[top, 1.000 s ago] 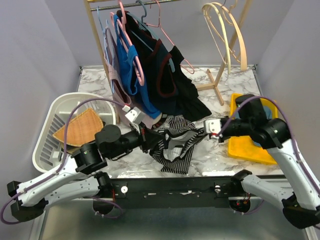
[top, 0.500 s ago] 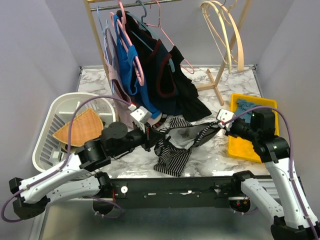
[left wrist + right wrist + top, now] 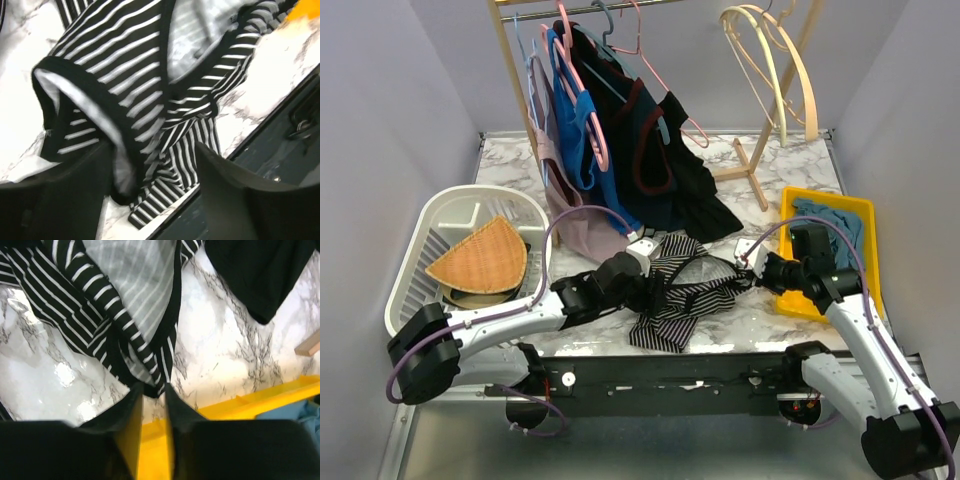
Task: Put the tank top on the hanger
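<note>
The striped tank top (image 3: pixel 685 300) lies crumpled on the marble table between my two grippers. My left gripper (image 3: pixel 642 285) is at its left end. In the left wrist view the jaws (image 3: pixel 150 150) stand wide apart, and a black-edged fold of the tank top (image 3: pixel 125 65) droops between them against the left finger. My right gripper (image 3: pixel 748 268) is at the right end. Its jaws (image 3: pixel 152 387) are parted by a narrow gap, with the tip of the tank top (image 3: pixel 125 290) at the fingertips. The cream wooden hanger (image 3: pixel 790 70) hangs on the rack at the back right, far from both grippers.
A white laundry basket (image 3: pixel 420 260) holding a woven orange piece (image 3: pixel 480 262) sits at the left. A yellow tray (image 3: pixel 865 210) with blue cloth (image 3: pixel 830 215) lies beside the right arm. Blue and black garments (image 3: pixel 620 130) hang on pink hangers behind; the rack's wooden foot (image 3: pixel 745 165) rests on the table.
Both grippers have gone from shut to parted. Both have dropped lower toward the table, and the tank top, stretched between them before, has sagged onto the marble.
</note>
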### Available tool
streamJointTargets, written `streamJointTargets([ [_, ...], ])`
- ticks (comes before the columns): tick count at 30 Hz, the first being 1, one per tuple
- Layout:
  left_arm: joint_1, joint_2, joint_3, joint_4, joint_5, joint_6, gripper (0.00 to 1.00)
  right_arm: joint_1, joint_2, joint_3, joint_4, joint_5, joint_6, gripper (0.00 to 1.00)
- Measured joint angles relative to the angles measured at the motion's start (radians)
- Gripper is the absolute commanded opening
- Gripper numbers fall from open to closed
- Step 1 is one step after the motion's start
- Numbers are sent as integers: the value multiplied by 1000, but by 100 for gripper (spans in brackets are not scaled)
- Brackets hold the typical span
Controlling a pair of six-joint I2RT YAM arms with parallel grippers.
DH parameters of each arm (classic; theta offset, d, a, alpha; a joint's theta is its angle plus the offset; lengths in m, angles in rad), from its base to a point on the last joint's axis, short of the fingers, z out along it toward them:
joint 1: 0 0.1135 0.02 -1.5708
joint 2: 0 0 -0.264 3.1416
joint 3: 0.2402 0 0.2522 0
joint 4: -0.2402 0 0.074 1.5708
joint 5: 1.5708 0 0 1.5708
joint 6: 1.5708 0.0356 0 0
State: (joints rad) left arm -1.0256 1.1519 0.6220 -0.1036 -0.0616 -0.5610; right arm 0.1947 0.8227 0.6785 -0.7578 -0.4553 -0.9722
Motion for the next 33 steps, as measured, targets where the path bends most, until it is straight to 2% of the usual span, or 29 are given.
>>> streamJointTargets([
  [1, 3, 6, 10, -5, -1, 3, 90, -3, 3, -2, -1, 4, 7, 57],
  [4, 8, 10, 75, -37, 2, 52, 95, -26, -2, -3, -4, 24, 14, 70],
  [7, 10, 8, 146, -92, 6, 109, 96, -39, -26, 13, -31, 23, 23, 74],
  [11, 10, -29, 224, -185, 10, 210, 97, -40, -56, 103, -87, -16, 48, 74],
  [16, 10, -112, 251, -251, 10, 338, 98, -41, -58, 278, -115, -125, 129, 75],
  [22, 10, -243, 122, -223, -16, 447, 99, -73, 36, 564, -142, -192, 306, 79],
  [25, 10, -254, 85, -241, -37, 473, 99, -87, 95, 733, -138, -190, 432, 82],
  [30, 10, -265, 85, -241, -82, 505, 99, -93, 235, 1022, -66, -85, 671, 82],
  [33, 10, -279, 85, -244, -91, 523, 99, -94, 330, 1157, -9, -48, 761, 81],
])
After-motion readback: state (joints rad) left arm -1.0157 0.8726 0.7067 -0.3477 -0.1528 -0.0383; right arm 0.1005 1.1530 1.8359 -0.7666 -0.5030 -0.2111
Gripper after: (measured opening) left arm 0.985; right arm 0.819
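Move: The nearest wooden hanger hangs roughly 20 cm ahead of the right hand, 3 cm to its left and 37 cm above. At table height, the striped tank top's middle is about 14 cm left and 2 cm back of this hand; the yellow basket is 16 cm right and 4 cm ahead. From the left hand, the hanger is some 25 cm ahead, 18 cm right and 38 cm up. Opening off the tank top, the right hand climbs some 37 cm towards the wooden hanger; the left lifts away. ##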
